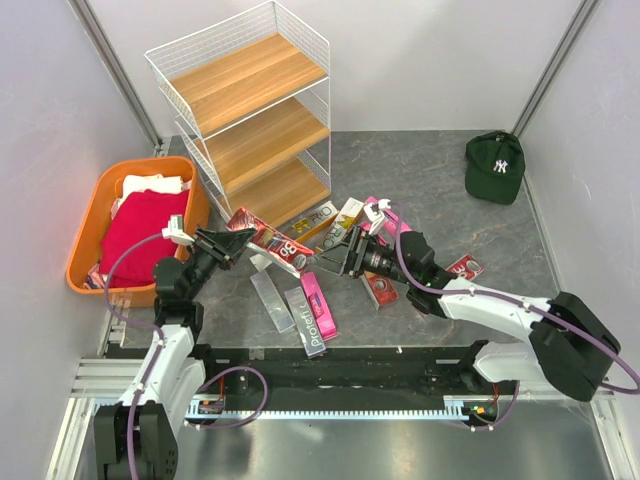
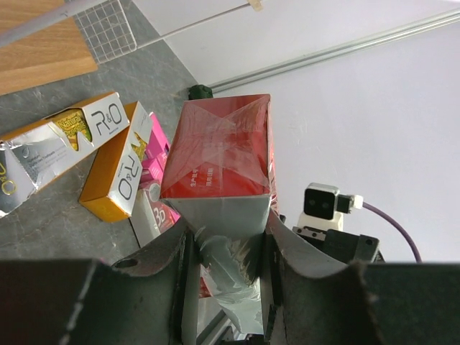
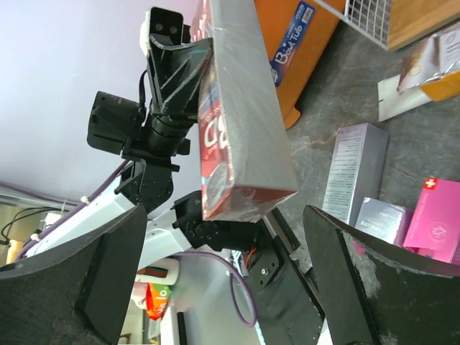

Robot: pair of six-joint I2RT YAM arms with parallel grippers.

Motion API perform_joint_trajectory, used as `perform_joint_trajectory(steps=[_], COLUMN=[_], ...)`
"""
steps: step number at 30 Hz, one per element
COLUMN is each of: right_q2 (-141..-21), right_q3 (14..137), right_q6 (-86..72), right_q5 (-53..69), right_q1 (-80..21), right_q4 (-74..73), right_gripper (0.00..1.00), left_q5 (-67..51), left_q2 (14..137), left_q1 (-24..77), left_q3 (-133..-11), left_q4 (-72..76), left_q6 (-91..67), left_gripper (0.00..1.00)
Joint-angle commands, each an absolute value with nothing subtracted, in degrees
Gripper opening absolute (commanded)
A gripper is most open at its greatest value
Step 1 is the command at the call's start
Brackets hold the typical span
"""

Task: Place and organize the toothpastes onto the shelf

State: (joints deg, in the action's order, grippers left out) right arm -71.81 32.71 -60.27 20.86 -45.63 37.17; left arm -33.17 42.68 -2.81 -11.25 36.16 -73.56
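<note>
My left gripper point(image 1: 232, 245) is shut on one end of a dark red toothpaste box point(image 1: 270, 240), held level above the table. In the left wrist view the box point(image 2: 219, 151) sticks out from between my fingers point(image 2: 180, 266). My right gripper point(image 1: 325, 262) stands open just off the box's free end point(image 3: 244, 122), its jaws wide on either side and not touching it. Other toothpastes lie loose on the table: pink point(image 1: 318, 303), silver point(image 1: 270, 298) and gold ones point(image 2: 118, 162). The shelf point(image 1: 250, 110) stands behind them with bare wooden boards.
An orange basket point(image 1: 95, 215) holding red and white cloths sits left of the shelf. A dark green cap point(image 1: 495, 165) lies at the back right. More boxes, red ones, lie under my right arm.
</note>
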Motion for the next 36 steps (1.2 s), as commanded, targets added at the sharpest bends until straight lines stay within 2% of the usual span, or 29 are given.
perform_joint_trajectory(steps=[1,8,9,11,16,17,20,21,24,25,26,28,30,36], right_q2=[-75.67,-81.12,-81.38,-82.09,-82.79,-83.05,-83.85,-83.93,-83.94,-83.67,-83.41,-82.71,-81.74,-79.02], right_q3=[34.71,36.12,36.30,36.47,37.35,37.44,37.79,37.79,37.27,37.09,37.00,36.83,36.91,37.70], right_q6=[-62.67,-64.42,-64.60,-65.65,-66.01,-66.27,-66.71,-66.88,-66.89,-66.71,-66.53,-65.92,-65.39,-62.76], right_q5=[22.06,21.27,21.36,21.53,21.18,21.27,21.97,22.06,21.71,21.53,21.45,21.01,20.66,19.95], right_q1=[-47.28,-48.25,-48.34,-48.25,-48.25,-48.25,-48.25,-48.25,-48.25,-48.16,-48.08,-47.64,-46.94,-44.48], right_q4=[44.13,48.33,49.12,51.85,54.05,54.23,54.58,54.84,54.32,53.97,53.62,52.56,50.90,44.32], right_gripper=[0.97,0.89,0.79,0.72,0.70,0.67,0.47,0.45,0.36,0.34,0.31,0.30,0.27,0.23], left_q5=[-34.72,-34.80,-35.07,-35.16,-35.16,-35.16,-35.16,-35.24,-35.33,-35.33,-35.42,-35.68,-35.60,-32.71], left_q2=[42.10,41.31,41.40,41.48,41.57,41.57,41.57,41.49,41.05,40.87,40.70,40.26,39.90,39.20], left_q1=[-2.99,-2.99,-2.99,-2.99,-2.99,-3.08,-2.99,-2.99,-2.99,-2.99,-3.08,-2.99,-2.99,-2.99], left_q3=[-11.78,-11.69,-11.60,-11.34,-11.16,-11.25,-11.16,-11.25,-11.34,-11.60,-11.86,-13.61,-15.72,-23.80], left_q4=[42.63,41.40,41.40,41.40,41.48,41.48,41.48,41.31,40.61,40.00,39.21,34.67,30.70,8.20], left_q6=[-76.82,-76.29,-76.20,-76.20,-76.11,-76.03,-75.76,-75.67,-74.71,-74.45,-73.40,-70.68,-68.57,-55.22], left_gripper=[0.24,0.24,0.24,0.24,0.24,0.24,0.26,0.27,0.36,0.48,0.53,0.73,0.82,0.90])
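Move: The right hand, open, faces the red toothpaste box held by the left hand; the box's middle lies about 9 cm to its left, 4 cm ahead and 2 cm lower. From the left hand, that middle is some 5 cm to the right and 3 cm back. About 18 cm below the right hand, the pink box lies 4 cm back and 1 cm left, the grey box 8 cm back and 4 cm left, and the nearer yellow box 16 cm ahead and 4 cm left. The right fingers close on the free right-hand end of the red toothpaste box after the hand reaches about 3 cm left and dips, ending some 2 cm lower. The left hand stays nearly in place, keeping its grip until the right has pinched the box, then opens wide and lets go; the right, fingers shut on the box, starts easing about 1 cm forward and 1 cm back to the right. ##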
